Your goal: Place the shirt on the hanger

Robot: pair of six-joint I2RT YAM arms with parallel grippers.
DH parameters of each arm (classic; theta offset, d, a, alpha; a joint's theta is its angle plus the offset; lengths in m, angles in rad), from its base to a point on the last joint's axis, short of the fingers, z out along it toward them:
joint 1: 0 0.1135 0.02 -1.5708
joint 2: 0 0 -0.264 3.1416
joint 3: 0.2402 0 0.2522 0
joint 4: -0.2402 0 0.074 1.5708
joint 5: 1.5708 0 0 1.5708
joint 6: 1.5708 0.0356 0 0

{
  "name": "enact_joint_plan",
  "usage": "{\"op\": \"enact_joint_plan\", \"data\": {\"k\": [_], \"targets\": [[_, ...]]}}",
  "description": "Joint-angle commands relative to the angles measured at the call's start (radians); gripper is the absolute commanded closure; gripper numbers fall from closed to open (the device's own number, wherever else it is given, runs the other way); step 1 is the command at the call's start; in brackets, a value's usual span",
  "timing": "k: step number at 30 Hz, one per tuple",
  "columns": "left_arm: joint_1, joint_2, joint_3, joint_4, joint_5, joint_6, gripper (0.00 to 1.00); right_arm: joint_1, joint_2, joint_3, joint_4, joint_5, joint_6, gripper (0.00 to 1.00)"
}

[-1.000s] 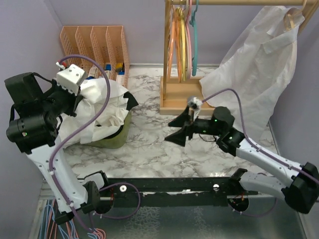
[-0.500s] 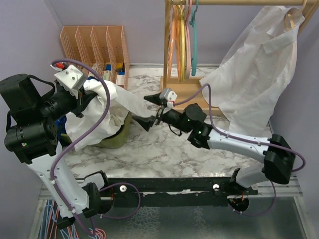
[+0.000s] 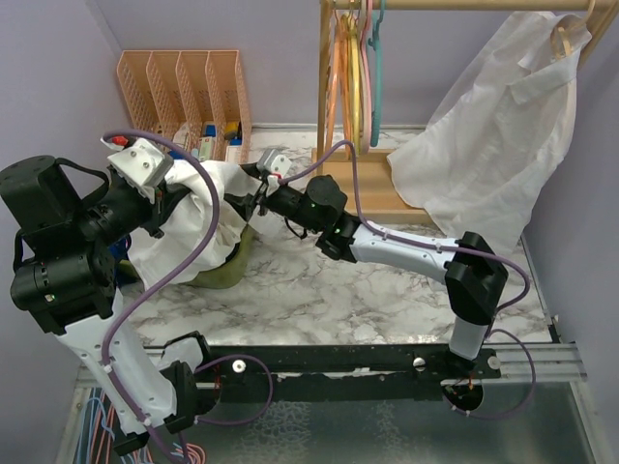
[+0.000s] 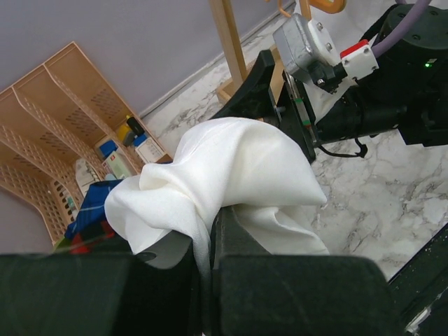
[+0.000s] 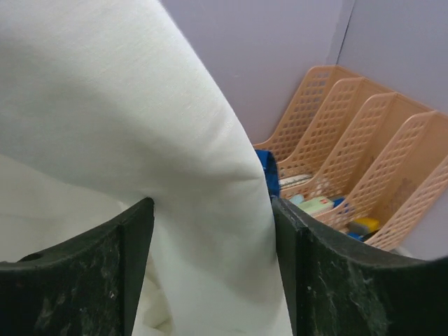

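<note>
The white shirt [image 3: 198, 217] hangs bunched from my left gripper [image 3: 166, 198], spilling out of an olive basket [image 3: 230, 263]. In the left wrist view the left gripper [image 4: 207, 241] is shut on a thin pinch of the shirt [image 4: 238, 164]. My right gripper [image 3: 248, 200] has reached the shirt's right side. In the right wrist view it [image 5: 211, 262] is open, its two fingers [image 5: 91, 280] either side of a smooth fold of the shirt [image 5: 196, 175]. The teal hanger [image 3: 376, 72] hangs on the wooden rack at the back, apart from both grippers.
Orange, yellow and pink hangers [image 3: 350, 77] share the wooden rack [image 3: 340, 184]. A second white shirt [image 3: 503, 126] on a tan hanger hangs at the right. Peach file trays [image 3: 184, 87] stand back left. Blue and red garments [image 4: 94, 217] lie under the shirt.
The right arm has swung left from in front of the rack base across the table, bringing its open jaws around a fold of the shirt. The left gripper keeps its hold, shifted slightly.
</note>
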Motion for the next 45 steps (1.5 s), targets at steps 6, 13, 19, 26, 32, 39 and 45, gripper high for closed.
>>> {"op": "enact_joint_plan", "data": {"k": [6,13,19,26,32,39,45], "targets": [[-0.004,-0.052,-0.028,0.134,0.014,-0.075,1.0,0.006,-0.206,-0.06,-0.04,-0.037,0.021,0.99],[0.009,-0.045,-0.037,0.348,-0.093,-0.261,1.0,0.007,-0.457,-0.035,-0.24,0.003,0.105,0.99],[0.013,0.165,0.065,0.291,-0.044,-0.349,1.0,0.007,-0.566,-0.018,-0.366,0.086,0.059,0.99],[-0.112,0.326,0.171,0.248,-0.171,-0.347,1.0,0.007,-0.644,-0.015,-0.454,0.144,0.038,0.99],[-0.479,0.405,0.116,0.174,-0.443,-0.239,1.0,0.008,-0.708,-0.037,-0.578,0.161,0.036,0.99],[-0.665,0.452,0.125,0.132,-0.401,-0.151,1.0,0.007,-0.9,-0.262,-0.713,0.355,0.149,0.99],[-0.793,0.514,0.048,0.186,-0.425,-0.16,1.0,0.007,-1.032,-0.415,-0.945,0.678,0.366,0.87]]}}
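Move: The fold of shirt that the right hand goes for already hangs between its open fingers, its middle about 2 cm to the left and level. From the right hand, the green bin lies 16 cm left, 1 cm farther out and some 26 cm below, and the wooden rack base about 16 cm ahead, 27 cm right and 32 cm below. The left hand already holds the shirt, with the hangers roughly 27 cm ahead, 26 cm right and 8 cm below. The right hand finishes closing on the hanging fold of shirt, pinches it and carries it off to the right, about 25 cm in all and some 9 cm back, swinging up about 20 cm and then sinking most of the way again as the wrist turns about 20 degrees clockwise and tips down. The left hand keeps its pinch, lifting slightly and going forward about 13 cm, then swings right and down towards the rack, past where it began, tipping down some 20 degrees. ##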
